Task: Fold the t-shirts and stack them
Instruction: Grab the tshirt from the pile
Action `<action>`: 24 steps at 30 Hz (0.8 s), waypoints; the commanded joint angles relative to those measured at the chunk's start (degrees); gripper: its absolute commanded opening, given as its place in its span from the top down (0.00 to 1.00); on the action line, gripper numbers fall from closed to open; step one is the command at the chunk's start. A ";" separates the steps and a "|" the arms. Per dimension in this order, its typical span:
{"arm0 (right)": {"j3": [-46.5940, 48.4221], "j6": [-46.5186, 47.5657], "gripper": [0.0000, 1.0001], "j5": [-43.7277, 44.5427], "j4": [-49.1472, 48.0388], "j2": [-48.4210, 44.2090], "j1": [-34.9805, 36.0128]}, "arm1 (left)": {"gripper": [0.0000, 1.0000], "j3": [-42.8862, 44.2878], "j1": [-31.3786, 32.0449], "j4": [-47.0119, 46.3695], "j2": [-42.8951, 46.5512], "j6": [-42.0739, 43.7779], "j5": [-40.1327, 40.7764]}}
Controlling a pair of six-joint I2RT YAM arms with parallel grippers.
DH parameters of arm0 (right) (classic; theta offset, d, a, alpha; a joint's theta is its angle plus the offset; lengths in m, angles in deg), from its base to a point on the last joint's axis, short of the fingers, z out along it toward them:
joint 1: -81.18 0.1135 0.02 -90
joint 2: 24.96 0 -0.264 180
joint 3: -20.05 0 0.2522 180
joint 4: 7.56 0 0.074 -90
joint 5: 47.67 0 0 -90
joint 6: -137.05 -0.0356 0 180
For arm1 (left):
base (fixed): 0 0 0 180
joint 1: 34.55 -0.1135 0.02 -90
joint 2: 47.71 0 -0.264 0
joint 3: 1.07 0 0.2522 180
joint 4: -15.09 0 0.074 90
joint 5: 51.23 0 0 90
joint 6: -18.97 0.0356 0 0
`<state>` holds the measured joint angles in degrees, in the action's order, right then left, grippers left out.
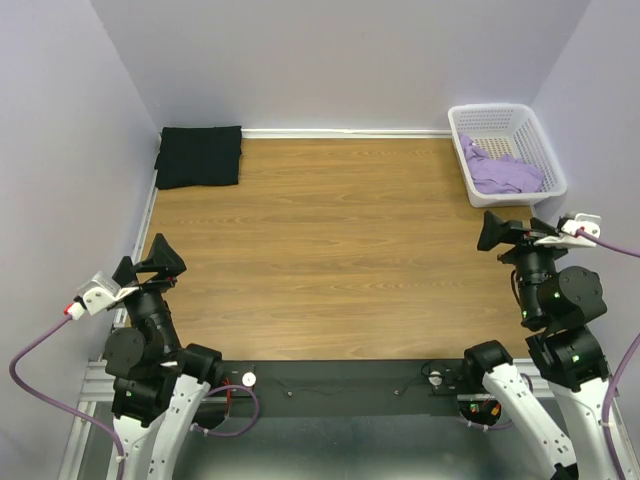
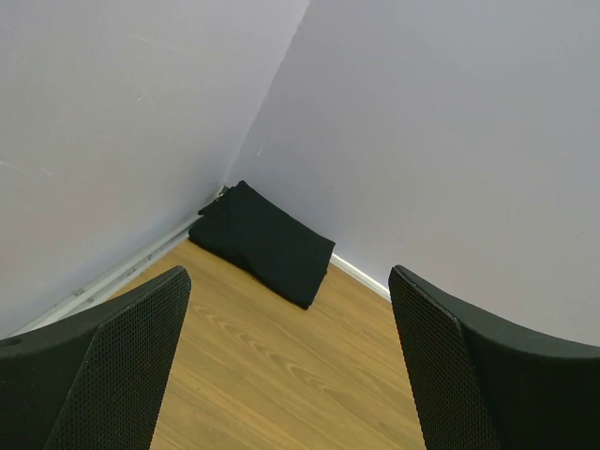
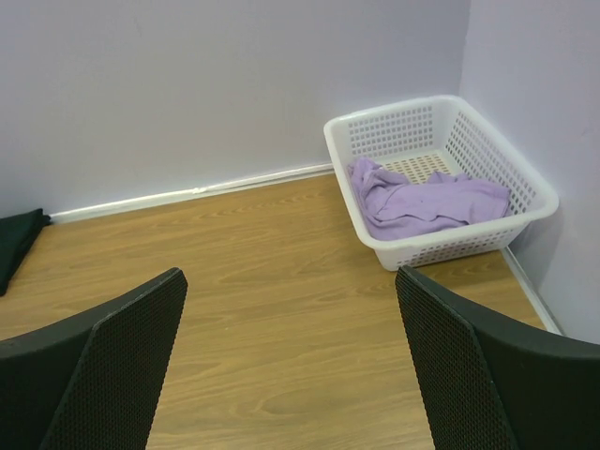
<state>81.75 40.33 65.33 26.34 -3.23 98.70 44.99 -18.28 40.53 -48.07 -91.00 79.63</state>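
Note:
A black t-shirt (image 1: 199, 156) lies folded in the far left corner of the wooden table; the left wrist view shows the black t-shirt (image 2: 265, 242) against the walls. A crumpled lavender t-shirt (image 1: 505, 173) sits inside the white basket (image 1: 520, 118) at the far right, and the right wrist view has the lavender t-shirt (image 3: 422, 202) there too. My left gripper (image 1: 162, 265) hovers open over the near left edge, holding nothing. My right gripper (image 1: 497, 232) stands open just in front of the basket, empty.
The white perforated basket (image 3: 394, 127) stands against the right wall in the far corner. Lavender walls close off the table on the left, back and right. A black rail with cables (image 1: 330, 385) runs along the near edge between the arm bases.

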 commanded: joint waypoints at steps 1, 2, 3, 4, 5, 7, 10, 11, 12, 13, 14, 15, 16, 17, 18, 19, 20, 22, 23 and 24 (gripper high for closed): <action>-0.75 0.92 0.00 -1.65 -1.24 1.20 -0.03 | 0.05 -0.39 0.16 -1.05 2.29 0.37 -0.70; -0.66 0.92 0.00 -1.91 -1.24 1.64 0.06 | 0.05 -0.39 0.08 -1.13 2.29 0.45 -0.70; -0.48 0.92 0.00 -2.17 -1.24 1.99 -0.03 | 0.05 -0.39 0.16 -1.14 2.21 0.45 -0.78; -0.40 0.92 0.00 -3.13 -1.33 2.43 -0.03 | 0.05 -0.48 0.16 -1.22 2.29 0.28 -1.04; -0.22 0.92 0.00 -3.75 -1.42 3.74 -0.03 | 0.05 -0.56 0.16 -1.40 2.12 0.19 -1.13; 0.92 1.27 0.00 -6.99 -1.94 5.59 -0.03 | 0.05 -0.92 0.16 -2.27 1.86 0.10 -1.49; 3.63 0.66 0.00 -7.80 -2.82 11.29 -0.03 | 0.05 -0.92 0.16 -3.24 0.89 -0.33 -1.66; 4.43 0.31 0.00 -7.97 -3.00 12.96 -0.12 | 0.05 -0.92 0.16 -3.33 0.54 -0.77 -1.75; 5.22 0.04 0.00 -8.32 -3.26 17.33 -0.03 | 0.05 -1.00 0.16 -3.59 -1.46 -1.12 -2.36; 7.49 0.04 0.00 -9.02 -3.27 19.64 -0.03 | 0.05 -1.00 0.08 -3.60 -2.01 -1.39 -2.71; 8.73 0.13 0.00 -9.03 -3.35 22.53 -0.03 | 0.05 -1.00 0.16 -3.60 -2.53 -1.48 -3.15; 10.05 -0.57 0.00 -8.51 -3.27 27.61 -0.03 | 0.05 -0.92 0.16 -3.34 -3.58 -1.65 -4.29; 12.33 -0.92 0.00 -6.94 -3.27 30.53 -0.03 | 0.05 -0.83 0.16 -3.25 -4.12 -1.57 -4.65; 13.57 -1.19 0.00 -5.96 -3.35 33.17 -0.03 | 0.05 -0.65 0.16 -2.98 -4.47 -1.48 -4.91; 14.89 -2.06 0.00 -2.13 -3.70 38.94 -0.03 | 0.05 -0.57 0.16 -2.46 -5.17 -1.39 -5.09; 16.12 -2.59 0.00 0.00 -3.79 41.78 -0.03 | 0.05 -0.57 0.16 -2.45 -5.44 -1.13 -5.18; 17.70 -2.68 0.00 1.41 -3.88 44.59 -0.20 | 0.05 -0.57 0.16 -2.28 -5.53 -1.13 -5.18; 22.26 -2.07 0.00 2.83 -3.88 53.44 -2.30 | 0.05 -0.48 0.16 -2.28 -5.79 -0.60 -5.87; 24.89 -3.03 0.00 2.49 -3.97 56.46 -3.62 | 0.05 -0.56 0.16 -2.63 -5.70 -0.25 -6.75; 26.40 -3.73 0.00 1.35 -4.06 58.83 -5.02 | 0.05 -0.74 0.16 -2.98 -5.62 -0.07 -7.28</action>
<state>102.45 39.02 63.21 22.45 47.68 97.54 44.68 -18.28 38.39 -53.76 -91.59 74.89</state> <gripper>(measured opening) 0.997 0.946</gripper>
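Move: The right hand, open and empty, is going for the purple t-shirt pile, which lies about 30 cm ahead of it, some 20 cm to its right and roughly 32 cm below. The white basket holding the pile has its middle about 33 cm ahead, 20 cm right and 30 cm below. From the left hand the purple pile is far off, around 35 cm ahead, 85 cm to the right and 30 cm below. The right hand reaches forward about 18 cm towards the white basket, veering some 5 cm left at first and sinking 7 cm, mostly late, while its fingers stay wide open and tip down about 25 degrees, still well above the table and touching nothing. The left hand, also open and empty, starts to drift about 3 cm forward and right over bare table. ##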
